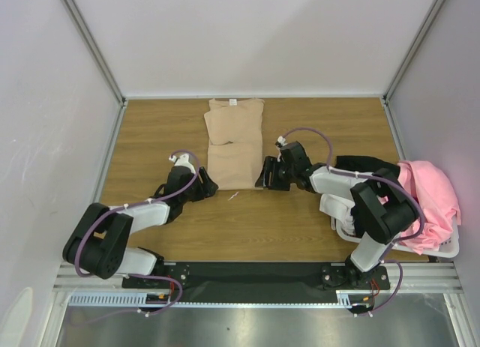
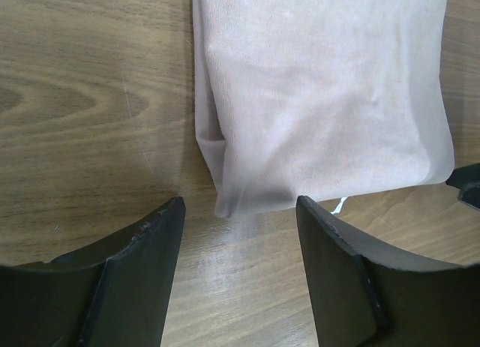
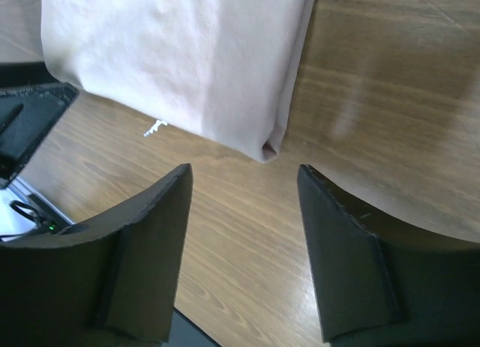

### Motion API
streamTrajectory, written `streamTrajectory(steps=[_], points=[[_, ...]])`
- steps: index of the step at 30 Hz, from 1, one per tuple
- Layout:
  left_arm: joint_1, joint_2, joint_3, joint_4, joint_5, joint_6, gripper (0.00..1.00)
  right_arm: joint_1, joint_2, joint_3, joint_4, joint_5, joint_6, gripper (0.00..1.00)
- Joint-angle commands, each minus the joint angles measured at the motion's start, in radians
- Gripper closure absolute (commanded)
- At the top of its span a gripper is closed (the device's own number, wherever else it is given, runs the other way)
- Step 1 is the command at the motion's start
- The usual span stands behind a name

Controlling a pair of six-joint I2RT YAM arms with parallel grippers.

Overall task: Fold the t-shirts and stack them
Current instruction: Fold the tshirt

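Note:
A beige t-shirt lies folded into a long narrow strip at the middle back of the wooden table, its near end flat. My left gripper sits low at the strip's near left corner, open, with bare wood between its fingers; that corner lies just ahead of them. My right gripper sits at the near right corner, also open and holding nothing. A pink t-shirt and a black t-shirt hang out of the basket at the right.
A white laundry basket stands at the table's right edge under the pink cloth. A small white scrap lies on the wood just in front of the beige shirt. White walls enclose the table on three sides.

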Motion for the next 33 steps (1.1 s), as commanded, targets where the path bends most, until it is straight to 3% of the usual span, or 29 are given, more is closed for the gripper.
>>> streamTrajectory(steps=[1, 6, 11, 19, 22, 23, 25, 26, 33], points=[[-0.005, 0.009, 0.025, 0.027, -0.013, 0.004, 0.33, 0.007, 0.029, -0.005, 0.079, 0.016, 0.032, 0.39], [0.004, 0.03, 0.028, 0.039, 0.002, -0.002, 0.36, 0.008, 0.066, -0.003, 0.096, 0.013, 0.051, 0.42], [0.027, 0.062, 0.028, 0.058, 0.031, -0.011, 0.46, 0.008, 0.074, 0.001, 0.098, 0.022, 0.055, 0.45], [0.041, 0.108, 0.04, 0.09, 0.072, 0.001, 0.61, 0.008, 0.098, 0.009, 0.091, 0.033, 0.052, 0.62], [0.041, 0.136, 0.04, 0.1, 0.082, -0.008, 0.77, 0.01, 0.109, 0.011, 0.101, 0.026, 0.054, 0.74], [0.041, 0.139, 0.037, 0.104, 0.085, -0.011, 0.88, 0.01, 0.112, 0.011, 0.101, 0.025, 0.055, 0.79], [0.041, 0.136, 0.03, 0.1, 0.079, -0.017, 1.0, 0.011, 0.115, 0.009, 0.096, 0.025, 0.055, 0.96], [0.039, 0.13, 0.025, 0.084, 0.068, -0.017, 1.0, 0.01, 0.113, 0.005, 0.093, 0.028, 0.055, 1.0], [-0.03, 0.036, -0.018, -0.034, -0.003, -0.042, 1.0, 0.025, 0.065, -0.086, 0.073, 0.034, 0.061, 1.0]])
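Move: The t-shirt's near left corner sits almost between the left hand's open fingers, about 1 cm ahead and 1 cm below. Its near right corner lies roughly 1 cm ahead, 1 cm left and 3 cm below the right hand. A small white mark on the wood is some 6 cm right of the left hand and 1 cm back, and 7 cm left of the right hand. The folded-over flap's edge lies about 17 cm ahead of the left hand and 6 cm to its right. Down, with a little forward reach, the right hand sinks about 3 cm onto the t-shirt's near right corner while the left eases forward and down, 1 cm or so each way, around the near left corner. Both close their half-open fingers fully and pinch the corners, wrists barely turning; the left then begins to draw back towards the base. ##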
